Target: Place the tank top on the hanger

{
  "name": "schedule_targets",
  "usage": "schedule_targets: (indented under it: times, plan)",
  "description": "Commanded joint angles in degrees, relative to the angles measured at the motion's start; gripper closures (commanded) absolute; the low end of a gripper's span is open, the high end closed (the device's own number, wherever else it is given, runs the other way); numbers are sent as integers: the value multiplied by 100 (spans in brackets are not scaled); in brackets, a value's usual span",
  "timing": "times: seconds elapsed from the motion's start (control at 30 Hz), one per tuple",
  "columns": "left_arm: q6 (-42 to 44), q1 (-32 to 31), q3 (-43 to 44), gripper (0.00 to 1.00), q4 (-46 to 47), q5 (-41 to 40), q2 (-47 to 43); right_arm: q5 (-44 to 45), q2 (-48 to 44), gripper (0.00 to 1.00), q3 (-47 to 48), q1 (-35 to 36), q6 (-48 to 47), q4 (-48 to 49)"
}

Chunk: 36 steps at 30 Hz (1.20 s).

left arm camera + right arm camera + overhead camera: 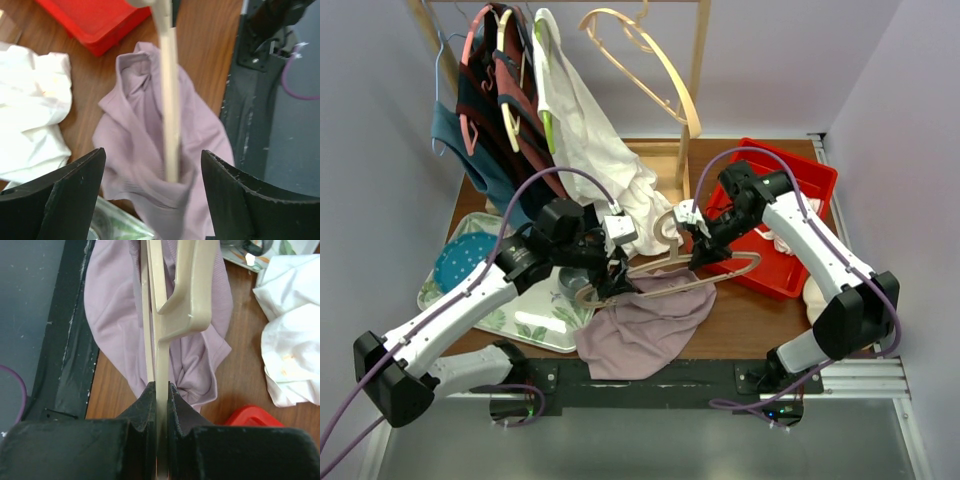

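Note:
The mauve tank top (645,325) lies bunched on the table's near edge. Above it the pale wooden hanger (692,272) is held level. My right gripper (705,250) is shut on it just right of the hook, and in the right wrist view the jaws (161,390) pinch the hanger (185,290) edge-on over the tank top (115,315). My left gripper (152,192) is open at the hanger's left end. The hanger arm (170,100) runs down into a fold of the tank top (132,145) between the spread fingers (75,195), which touch neither.
A red bin (790,190) sits at the right. A white shirt (595,140) hangs from the back rack, its hem crumpled on the table (30,115). A floral tray (535,325) with a blue plate (465,260) lies at the left. Dark garments (490,110) hang at the back left.

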Motion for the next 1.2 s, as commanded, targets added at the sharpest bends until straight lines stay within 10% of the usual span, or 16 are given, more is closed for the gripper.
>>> schedule_targets:
  times: [0.0,0.13,0.47,0.57,0.6,0.67,0.77,0.8,0.93,1.17]
  plan:
    - [431,-117,128,21,-56,-846,16,-48,-177,100,165,119,-102,-129]
    - [449,-125,32,43,-39,-664,16,-21,-213,100,174,128,-93,-138]
    - [63,-301,-285,43,40,-82,16,-65,-20,100,481,119,-198,-357]
    - [-43,-301,-268,75,92,-126,8,-135,51,100,674,128,-251,-463]
    - [-208,-301,-259,100,119,-187,-10,-162,103,100,727,128,-251,-498]
    - [-411,-301,-259,100,233,-556,-150,-179,130,100,754,128,-251,-525]
    - [-981,-292,-355,100,277,-925,-457,-83,69,86,658,128,456,-227]
    - [-1288,-284,-408,100,295,-1013,-536,30,-10,60,657,128,791,157]
    - [-2107,-292,-1073,100,531,-1224,-1054,237,-395,20,859,-649,2392,986]
    - [-2943,-275,-1841,100,1568,-1417,-2004,-205,-1486,6,37,-1973,3361,1724]
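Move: Just beneath the open left fingers, about 3 cm down and 1 cm back, runs the hanger's left shoulder with the tank top's gathered edge. The tank top's loose body lies 6 cm back, 4 right and 14 down; the mug 4 ahead, 9 left and 15 down. From the right hand, which still grips the hanger, that shoulder is about 12 cm left, 3 back and 2 down; the red bin is 10 ahead, 15 right and 17 down. Closing on the hanger's left shoulder, the left hand sinks some 2 cm and pinches the wood together with the tank top's edge, while the right hand keeps its hold and lifts a little. Then the right fingers open and come free, pulling forward, right and up away from the hanger, turning clockwise some 30 degrees; the left hand keeps its pinch, easing left, down and back as it turns counter-clockwise. ##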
